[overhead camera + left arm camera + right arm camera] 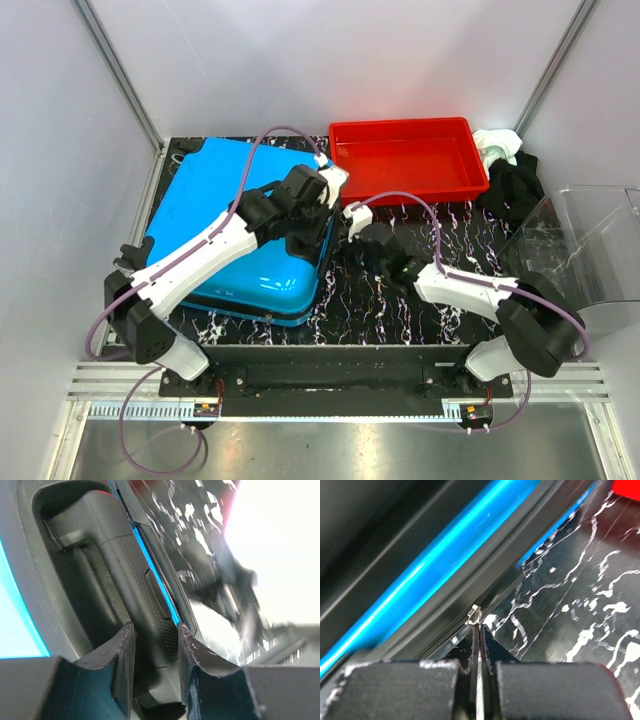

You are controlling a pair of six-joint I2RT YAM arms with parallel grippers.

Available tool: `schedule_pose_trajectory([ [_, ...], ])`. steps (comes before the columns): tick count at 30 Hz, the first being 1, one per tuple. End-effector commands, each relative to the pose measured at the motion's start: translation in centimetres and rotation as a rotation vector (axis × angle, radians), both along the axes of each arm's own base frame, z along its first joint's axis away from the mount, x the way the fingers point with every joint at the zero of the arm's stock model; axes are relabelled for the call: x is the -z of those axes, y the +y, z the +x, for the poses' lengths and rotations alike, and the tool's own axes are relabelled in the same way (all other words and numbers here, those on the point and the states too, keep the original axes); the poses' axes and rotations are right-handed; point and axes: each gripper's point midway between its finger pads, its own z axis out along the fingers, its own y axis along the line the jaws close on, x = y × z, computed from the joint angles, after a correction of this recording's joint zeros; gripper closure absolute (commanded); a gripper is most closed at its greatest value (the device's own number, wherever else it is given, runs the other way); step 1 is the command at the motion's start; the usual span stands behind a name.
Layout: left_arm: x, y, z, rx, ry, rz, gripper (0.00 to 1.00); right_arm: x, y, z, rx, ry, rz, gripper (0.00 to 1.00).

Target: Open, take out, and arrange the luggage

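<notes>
The bright blue luggage [215, 215] lies flat and closed on the left half of the table. My left gripper [318, 238] reaches over its right edge. In the left wrist view the fingers [155, 630] straddle the black textured handle [130, 570] and press on both of its sides. My right gripper [343, 243] is low beside the same edge. In the right wrist view its jaws [479, 627] are pinched together on the small metal zipper pull [474, 614], at the dark zipper band under the blue shell [445, 555].
A red plastic tray [405, 160] stands at the back, right of the luggage. Black and white cloth [505, 165] is bunched beside it. A clear plastic bin [590, 250] sits at the right edge. Grey enclosure walls close in both sides.
</notes>
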Motion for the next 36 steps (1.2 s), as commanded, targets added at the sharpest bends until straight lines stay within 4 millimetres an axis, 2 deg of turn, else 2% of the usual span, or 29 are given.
schedule_pose_trajectory([
  [1,0.0,5.3,-6.8,0.212,0.099,0.166,1.00,-1.8,-3.2,5.9,0.193,-0.098,-0.030,1.00],
  [5,-0.4,7.1,-8.6,0.242,0.111,0.188,1.00,-2.6,-3.1,7.6,0.211,-0.103,0.010,1.00],
  [12,0.2,10.3,-12.6,0.351,0.180,0.245,1.00,-2.5,-3.6,9.9,0.218,-0.100,0.023,1.00],
  [18,0.6,13.4,-14.1,0.456,0.127,0.329,1.00,-3.0,-3.6,10.9,0.136,-0.151,-0.014,1.00],
  [21,0.7,14.0,-15.2,0.580,0.100,0.338,1.00,-3.4,-3.0,11.2,0.047,-0.190,-0.022,1.00],
  [26,0.4,14.1,-16.3,0.694,0.064,0.318,1.00,-3.6,-2.1,12.1,-0.084,-0.289,-0.131,1.00],
  [28,0.2,14.0,-16.9,0.738,0.047,0.293,1.00,-4.4,-1.2,12.5,-0.160,-0.332,-0.143,1.00],
  [29,0.1,13.9,-17.2,0.772,0.032,0.284,1.00,-4.0,-0.7,12.6,-0.191,-0.333,-0.148,1.00],
  [30,0.1,13.7,-17.5,0.790,0.024,0.264,1.00,-4.8,-0.1,13.1,-0.214,-0.360,-0.144,1.00],
  [34,0.5,13.7,-16.1,0.732,-0.004,0.294,1.00,-5.2,0.9,13.7,-0.248,-0.365,-0.124,1.00],
  [36,-0.3,13.1,-15.5,0.687,-0.027,0.264,1.00,-4.9,1.2,13.4,-0.271,-0.355,-0.112,1.00],
])
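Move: The luggage's far right corner lies about 14 cm ahead and 3 cm left of the right hand, level with its shut fingers, which already hold the zip pull on the luggage's right side. The red tray's middle is some 18 cm ahead of that hand, 14 cm right and 7 cm lower. The black handle's middle is roughly 4 cm ahead of the left fingers already around it; the near right corner lies 14 cm back, 4 cm left and 6 cm below them. The luggage is swung clockwise by its handle as the left hand drags back some 15 cm and left about 12, wrist turning clockwise, until the fingers come off the handle bar and shut empty beside its recess. The right hand keeps the zip pull and draws it forward about 10 cm along the seam, pausing midway, then turning counter-clockwise towards the far right corner. ##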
